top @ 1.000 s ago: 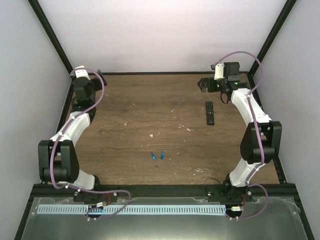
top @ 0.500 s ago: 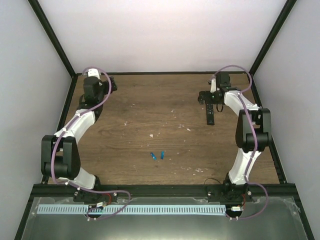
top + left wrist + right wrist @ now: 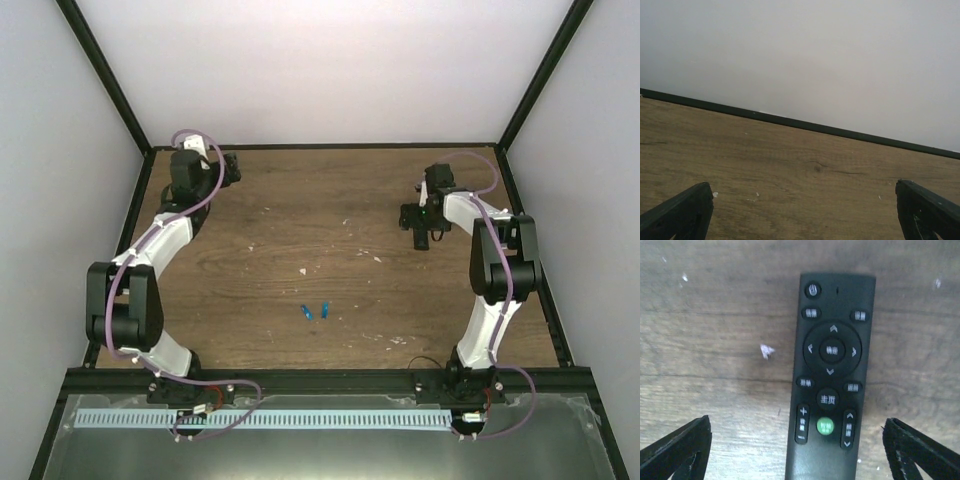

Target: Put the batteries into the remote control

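The remote control (image 3: 830, 380) lies flat on the wooden table, buttons up, a green button near its lower half. My right gripper (image 3: 796, 440) hangs just above it, open, with a finger on either side and neither touching it. From the top view the right gripper (image 3: 420, 220) covers most of the remote control (image 3: 422, 243) at the back right. The batteries (image 3: 306, 313) (image 3: 325, 311), both blue, lie side by side at the table's middle front, far from both grippers. My left gripper (image 3: 230, 168) is at the back left corner, open (image 3: 805, 200) over bare wood.
Pale specks of debris (image 3: 767, 351) dot the wood (image 3: 303, 271). A black frame rail (image 3: 800, 123) runs along the table's back edge just ahead of the left gripper, with a pale wall behind it. Black rails also edge the left and right sides.
My right gripper has come down and toward the near side, from beyond the remote control to over it. The left gripper has shifted a little toward the table's middle.
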### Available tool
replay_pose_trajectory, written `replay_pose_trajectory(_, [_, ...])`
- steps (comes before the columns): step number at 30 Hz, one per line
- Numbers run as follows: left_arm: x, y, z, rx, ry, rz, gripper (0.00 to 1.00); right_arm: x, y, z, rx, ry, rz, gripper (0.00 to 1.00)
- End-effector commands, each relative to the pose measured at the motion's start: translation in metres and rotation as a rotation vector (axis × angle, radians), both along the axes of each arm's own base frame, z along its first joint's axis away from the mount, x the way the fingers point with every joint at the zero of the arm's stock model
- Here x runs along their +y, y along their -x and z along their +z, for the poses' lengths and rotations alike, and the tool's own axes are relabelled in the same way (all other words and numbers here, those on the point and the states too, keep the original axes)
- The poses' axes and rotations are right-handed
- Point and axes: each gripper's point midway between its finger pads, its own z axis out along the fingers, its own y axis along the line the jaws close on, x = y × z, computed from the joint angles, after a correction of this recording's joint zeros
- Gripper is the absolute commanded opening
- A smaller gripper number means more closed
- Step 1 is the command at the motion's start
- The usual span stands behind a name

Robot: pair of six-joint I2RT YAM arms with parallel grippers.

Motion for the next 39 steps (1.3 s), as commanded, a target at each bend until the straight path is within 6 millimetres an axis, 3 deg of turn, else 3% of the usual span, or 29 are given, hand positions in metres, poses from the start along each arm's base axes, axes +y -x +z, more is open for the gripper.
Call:
replay_pose_trajectory(1, [-0.008, -0.006, 0.006, -0.011, 0.008, -0.036, 1.0, 0.0, 0.013, -0.015, 0.054, 0.012, -0.029, 0.86])
replay_pose_trajectory(20, [-0.015, -0.011, 0.0, 0.005, 0.028, -0.067, 1.0, -0.005, 0.035, -0.049, 0.152, 0.048, -0.04, 0.63])
replay_pose_trajectory(34, [-0.021, -0.017, -0.005, 0.017, 0.108, -0.076, 1.0, -0.004, 0.034, -0.05, 0.15, 0.052, -0.018, 0.31])
replay_pose_trajectory(39, [-0.029, -0.021, -0.006, 0.013, 0.122, -0.088, 1.0, -0.001, 0.029, -0.043, 0.128, 0.044, 0.003, 0.27])
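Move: The remote control lies nearly under the right hand, its middle about 1 cm ahead, 2 cm to the right and some 3 cm below. One battery lies roughly 29 cm to the right hand's left and 27 cm back, the other about 35 cm left and also 27 cm back, both about 4 cm lower than the hand. From the left hand the remote lies some 57 cm to the right, 4 cm back and 23 cm below. The right hand sinks about 2.5 cm while drawing back some 2 cm over the remote, then nearly stays in place, edging slightly right, while its fingers close from almost wide open to about a third and pinch the remote by its two long sides, just below the volume keys on its nearer half. Meanwhile the empty left hand, fingers wide open, drifts a couple of centimetres to the right, down and a little forward, far from everything. ##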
